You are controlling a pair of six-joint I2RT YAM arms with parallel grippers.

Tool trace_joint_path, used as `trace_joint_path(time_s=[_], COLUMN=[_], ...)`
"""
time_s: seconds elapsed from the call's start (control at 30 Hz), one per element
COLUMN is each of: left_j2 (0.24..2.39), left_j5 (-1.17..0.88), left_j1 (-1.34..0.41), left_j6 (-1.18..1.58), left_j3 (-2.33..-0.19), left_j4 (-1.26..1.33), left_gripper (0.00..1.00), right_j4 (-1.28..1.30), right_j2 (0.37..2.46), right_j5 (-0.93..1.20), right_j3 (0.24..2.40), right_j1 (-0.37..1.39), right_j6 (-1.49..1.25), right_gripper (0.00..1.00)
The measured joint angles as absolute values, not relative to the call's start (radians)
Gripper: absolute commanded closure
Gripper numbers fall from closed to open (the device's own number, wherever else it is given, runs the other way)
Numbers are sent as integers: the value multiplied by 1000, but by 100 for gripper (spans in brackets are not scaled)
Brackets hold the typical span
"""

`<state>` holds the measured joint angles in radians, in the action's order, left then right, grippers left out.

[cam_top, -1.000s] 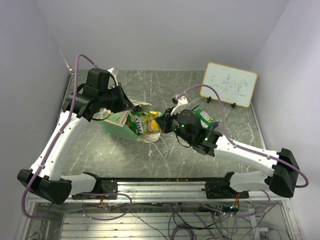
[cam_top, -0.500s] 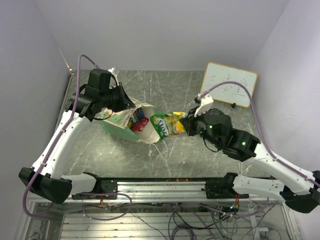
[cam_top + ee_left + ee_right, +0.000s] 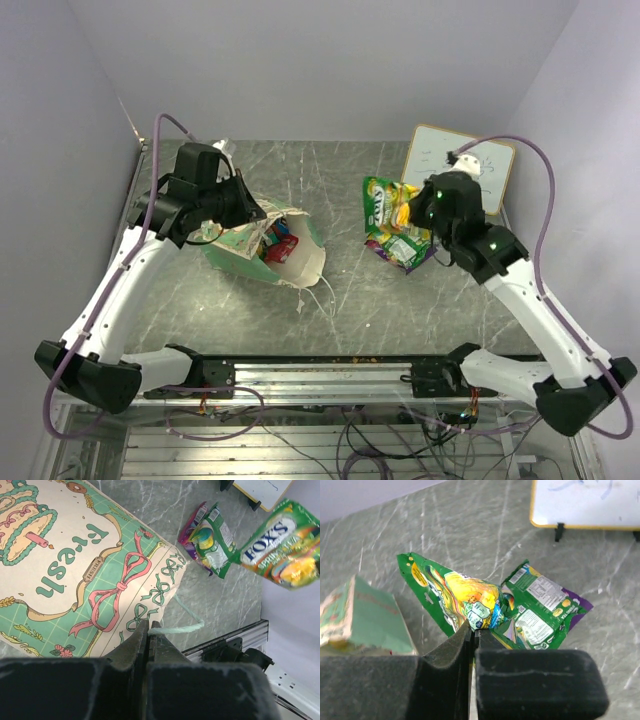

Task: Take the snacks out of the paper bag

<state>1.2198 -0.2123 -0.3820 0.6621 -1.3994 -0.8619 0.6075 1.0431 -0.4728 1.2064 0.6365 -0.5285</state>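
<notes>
The mint-green paper bag [image 3: 250, 252] lies on its side with its mouth facing right, and a red snack [image 3: 281, 246] shows inside. My left gripper [image 3: 228, 214] is shut on the bag's [image 3: 75, 570] patterned edge, and a string handle [image 3: 186, 625] trails beside the tips. My right gripper [image 3: 408, 211] is shut on a green-yellow snack packet [image 3: 381, 203], holding it in the air right of the bag. In the right wrist view that packet [image 3: 462, 595] sticks out past the gripper [image 3: 473, 628]. Beneath it a green packet [image 3: 540, 611] lies on a purple one [image 3: 581, 605].
A white framed whiteboard [image 3: 460, 168] stands at the back right, just behind the right gripper. The packets on the table [image 3: 405, 250] lie in front of it. A metal rail [image 3: 320, 372] runs along the near edge, and grey walls close in both sides.
My right gripper pulled the green-yellow packet out of the bag's mouth and carried it right and back, over the packets near the whiteboard. The left gripper kept its hold on the bag.
</notes>
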Motion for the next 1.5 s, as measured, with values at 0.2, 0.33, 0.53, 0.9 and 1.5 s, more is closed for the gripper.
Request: trace_joint_path(time_s=[0.2, 0.33, 0.53, 0.9, 1.5], left_j2=[1213, 1213, 1213, 1266, 1253], left_j5=[-212, -213, -216, -255, -306], left_j1=[-382, -382, -382, -382, -382], left_j6=[662, 661, 656, 617, 601], left_j3=[-1399, -1402, -1430, -1501, -1487], left_j4=[-869, -884, -911, -934, -938], left_gripper=[93, 93, 93, 93, 93], right_j4=[534, 437, 365, 247, 149], right_j2=[1106, 1139, 1161, 1202, 1246], right_j5=[-185, -18, 104, 142, 143], right_j3=[1111, 983, 865, 778, 649], right_j1=[274, 120, 76, -6, -53], right_j6=[-729, -825, -918, -1012, -1048], right_gripper=[100, 100, 100, 100, 100])
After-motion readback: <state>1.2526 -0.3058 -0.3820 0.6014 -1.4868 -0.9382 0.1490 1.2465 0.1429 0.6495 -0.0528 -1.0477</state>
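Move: The right hand already holds a green candy bag in the air. The pile of candy bags on the table lies about 26 cm below it, some 5 cm ahead and roughly 2 cm to its right. The whiteboard stands about 20 cm ahead and 14 cm right of the hand, the paper bag some 30 cm to its left and 3 cm ahead. From the left hand the pile is about 35 cm to the right, 6 cm ahead and 24 cm below. The right hand brings the green bag down onto the pile until it lies over the bags there, fingers still shut on its edge. It sinks about 20 cm and swings some 10 cm right, quickly at first, then more gently, with an early nudge forward, while the wrist rolls left side up by some 40 degrees, tips down and turns clockwise. The left hand stays by the paper bag, nearly shut. ##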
